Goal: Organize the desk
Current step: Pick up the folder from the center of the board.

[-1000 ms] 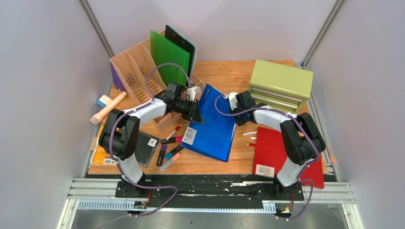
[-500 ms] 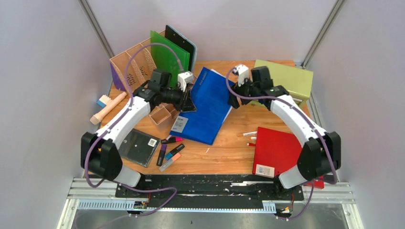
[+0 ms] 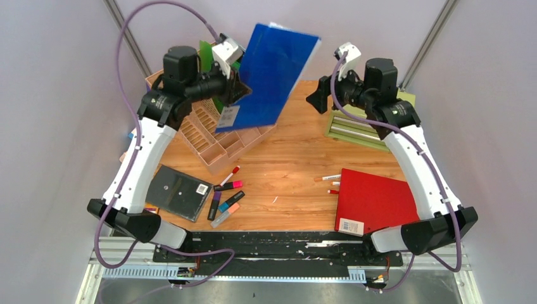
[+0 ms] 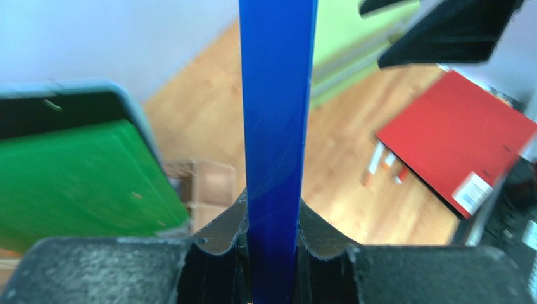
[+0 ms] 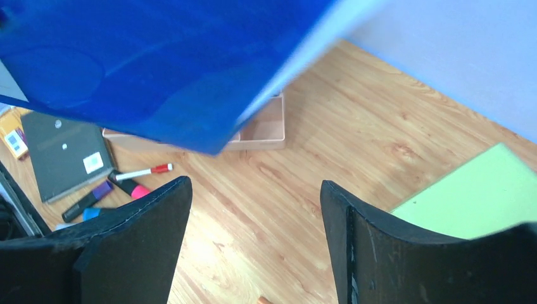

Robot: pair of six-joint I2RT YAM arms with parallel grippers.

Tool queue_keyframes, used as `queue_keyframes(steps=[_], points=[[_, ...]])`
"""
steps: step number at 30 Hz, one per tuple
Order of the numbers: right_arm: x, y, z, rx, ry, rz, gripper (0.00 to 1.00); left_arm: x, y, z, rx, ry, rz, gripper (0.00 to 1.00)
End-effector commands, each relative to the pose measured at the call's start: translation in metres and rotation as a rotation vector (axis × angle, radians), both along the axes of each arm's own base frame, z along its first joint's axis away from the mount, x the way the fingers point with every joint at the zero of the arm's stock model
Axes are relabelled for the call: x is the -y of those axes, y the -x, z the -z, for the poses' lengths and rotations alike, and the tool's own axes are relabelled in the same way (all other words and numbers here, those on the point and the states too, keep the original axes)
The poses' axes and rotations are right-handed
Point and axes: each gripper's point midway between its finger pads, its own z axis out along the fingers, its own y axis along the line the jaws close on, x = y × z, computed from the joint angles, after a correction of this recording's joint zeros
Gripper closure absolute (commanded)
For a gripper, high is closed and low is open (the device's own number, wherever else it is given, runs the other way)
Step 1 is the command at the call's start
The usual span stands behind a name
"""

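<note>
My left gripper [image 3: 235, 88] is shut on the left edge of a blue folder [image 3: 271, 71] and holds it high above the back of the desk [image 3: 297, 161], tilted on edge. In the left wrist view the folder's thin blue edge [image 4: 276, 107] runs straight up from between the closed jaws of the left gripper [image 4: 273, 221]. My right gripper [image 3: 318, 96] hangs to the right of the folder, apart from it and open. In the right wrist view the right gripper [image 5: 256, 193] has only bare wood between its fingers, and the blue folder [image 5: 158, 57] fills the upper left.
A beige file organizer [image 3: 206, 123] with a green folder [image 4: 76, 177] stands at the back left. A green drawer cabinet [image 3: 361, 123] is at the back right. A red folder [image 3: 373, 199], loose markers [image 3: 225, 196], pens [image 3: 330, 179] and a dark notebook [image 3: 178, 192] lie near the front.
The left arm has lifted the blue folder off the desk, up and toward the back. The right gripper has opened, risen and now stands apart from the folder.
</note>
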Motion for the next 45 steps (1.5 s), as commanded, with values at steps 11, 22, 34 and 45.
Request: queue_keyframes(steps=[11,22,34,45], points=[[0.001,0.010,-0.119,0.066,-0.267,0.036,0.21,-0.031,-0.057,-0.182,0.705,-0.233,-0.454,1.00],[-0.013,0.026,-0.152,-0.064,-0.450,-0.080,0.21,-0.027,-0.078,-0.164,0.910,-0.594,-0.722,1.00],[0.015,0.011,-0.132,-0.263,-0.606,-0.068,0.22,-0.016,-0.084,-0.086,0.843,-0.725,-0.717,1.00],[0.006,-0.005,-0.091,-0.459,-0.709,-0.134,0.24,0.001,-0.071,-0.055,0.886,-0.777,-0.728,1.00]])
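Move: The blue folder, already off the desk, is pinched in the left hand. The tan rack for it has its middle about 6 cm ahead, 12 cm left and 28 cm below that hand. Its upright green folders are some 10 cm ahead, 7 cm left and 20 cm down, with the black clipboard about 12 cm ahead, 2 cm left and 19 cm down. From the empty right hand, the rack's middle lies roughly 31 cm left, 3 cm ahead and 24 cm down. The blue folder stays pinched in the left fingers as they carry it up about 15 cm and forward, then down as far again, ending some 9 cm farther out over the rack. On the way the wrist rolls its left side up and swings counter-clockwise until the fingers point straight ahead, nearly level. The open right hand rises about 13 cm, sinks a little and rolls. ##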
